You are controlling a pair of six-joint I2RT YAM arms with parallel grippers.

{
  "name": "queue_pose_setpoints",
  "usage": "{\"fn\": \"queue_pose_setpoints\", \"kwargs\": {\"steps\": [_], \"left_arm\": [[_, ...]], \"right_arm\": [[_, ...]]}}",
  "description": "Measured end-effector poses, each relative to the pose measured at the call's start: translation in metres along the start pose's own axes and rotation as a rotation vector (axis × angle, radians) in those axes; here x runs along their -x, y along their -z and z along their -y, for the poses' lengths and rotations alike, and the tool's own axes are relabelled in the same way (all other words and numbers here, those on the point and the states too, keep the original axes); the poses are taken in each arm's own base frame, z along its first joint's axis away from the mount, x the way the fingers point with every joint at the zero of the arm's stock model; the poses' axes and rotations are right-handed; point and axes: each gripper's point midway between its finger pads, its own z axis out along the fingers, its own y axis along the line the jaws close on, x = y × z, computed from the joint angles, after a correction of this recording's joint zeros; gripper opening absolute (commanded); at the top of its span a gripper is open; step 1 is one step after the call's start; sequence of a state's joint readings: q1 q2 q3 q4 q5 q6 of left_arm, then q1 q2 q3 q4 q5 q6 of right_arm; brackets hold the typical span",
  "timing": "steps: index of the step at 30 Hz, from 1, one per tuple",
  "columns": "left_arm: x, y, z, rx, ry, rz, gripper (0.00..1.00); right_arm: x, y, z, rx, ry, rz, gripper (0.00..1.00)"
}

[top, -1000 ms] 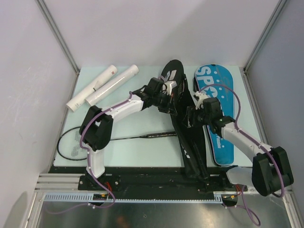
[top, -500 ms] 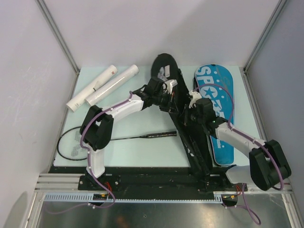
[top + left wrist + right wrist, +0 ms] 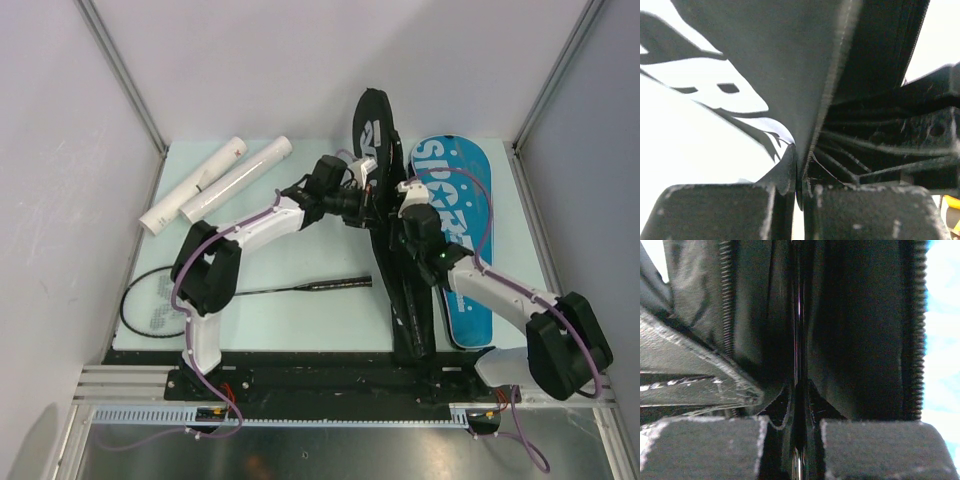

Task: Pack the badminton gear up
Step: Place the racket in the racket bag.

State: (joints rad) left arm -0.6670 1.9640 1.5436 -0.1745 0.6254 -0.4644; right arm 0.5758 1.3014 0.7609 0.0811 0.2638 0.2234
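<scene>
The black bag lies open at the right, beside a blue one lettered SPORT [image 3: 455,235] flat on the table. The black bag's flap [image 3: 375,130] stands up on edge, and my left gripper [image 3: 366,205] [image 3: 799,170] is shut on the flap's zipper edge [image 3: 825,100]. My right gripper [image 3: 405,222] [image 3: 799,400] is inside the black lining, shut on a thin glossy black shaft [image 3: 798,315] that looks like a racket's. Another racket [image 3: 300,288] with a black handle lies on the table to the left. Two long white tubes [image 3: 235,180] lie at the back left.
The lying racket's head [image 3: 150,305] overhangs the pale mat's left edge. Grey walls with metal posts [image 3: 125,75] close in the table on both sides. The arm bases stand on a black rail [image 3: 300,375] along the near edge.
My right gripper moved toward the back into the bag and shut on the thin shaft. The left gripper swung the black flap rightward until it stands upright.
</scene>
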Motion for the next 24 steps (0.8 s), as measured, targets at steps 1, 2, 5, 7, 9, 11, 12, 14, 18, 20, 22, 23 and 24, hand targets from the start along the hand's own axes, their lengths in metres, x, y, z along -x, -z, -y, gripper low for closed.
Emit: {"fn": "queue_pose_setpoints", "kwargs": {"steps": [1,2,5,7,9,11,12,14,18,20,22,23,24], "left_arm": [[-0.001,-0.001,0.0,0.001,-0.003,0.001,0.0],[0.0,-0.001,-0.003,0.005,-0.006,0.01,0.0],[0.003,0.0,-0.007,0.004,-0.007,0.022,0.0],[0.004,0.002,-0.009,-0.001,-0.004,0.023,0.03],[0.002,0.003,-0.011,0.0,0.002,0.018,0.08],[0.001,0.002,-0.011,0.002,0.007,0.015,0.13],[0.0,0.002,-0.012,0.006,0.013,0.013,0.15],[-0.002,0.002,-0.016,0.033,0.023,0.012,0.17],[-0.013,-0.002,-0.034,0.131,0.052,0.007,0.29],[-0.017,-0.003,-0.04,0.18,0.061,0.008,0.36],[-0.019,-0.003,-0.048,0.233,0.064,0.016,0.45],[-0.02,-0.003,-0.051,0.261,0.065,0.023,0.47],[-0.02,-0.002,-0.054,0.288,0.065,0.029,0.49]], "right_arm": [[0.001,-0.003,0.006,-0.014,0.005,-0.019,0.0],[0.003,-0.005,0.011,-0.02,0.008,-0.037,0.0],[0.012,-0.002,0.017,-0.008,0.028,-0.075,0.0],[0.015,0.0,0.019,-0.007,0.036,-0.081,0.0],[0.017,0.004,0.019,-0.007,0.039,-0.087,0.0],[0.016,0.006,0.018,-0.006,0.039,-0.091,0.0],[0.014,0.007,0.013,-0.003,0.038,-0.094,0.0],[0.013,0.009,0.007,-0.019,0.034,-0.088,0.0],[0.013,0.016,-0.013,-0.054,0.036,-0.06,0.0],[0.011,0.021,-0.022,-0.071,0.029,-0.049,0.0],[0.011,0.024,-0.023,-0.102,0.019,-0.035,0.0],[0.012,0.025,-0.021,-0.12,0.014,-0.027,0.0],[0.013,0.025,-0.019,-0.135,0.01,-0.02,0.0]]}}
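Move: Just under the right hand, which grips a racket by its shaft, the open racket bag has its middle about 2 cm back and some 10 cm below. The blue bag's middle lies roughly 14 cm to the right, level with the hand, and the other racket's handle about 16 cm left and 11 cm back, both some 13 cm below. From the left hand, pinching the bag's flap edge, the racket bag's middle is about 8 cm right, 1 cm back and 12 cm below. Letting go of the flap edge, the left hand opens its fingers to a bit under half and sinks about 5 cm beside the bag, easing left and slightly forward as its tips swing down and forward. The right hand keeps its grip on the racket shaft over the open bag, first shifting some 2 cm right, then sweeping back and to the left while rising a little. ##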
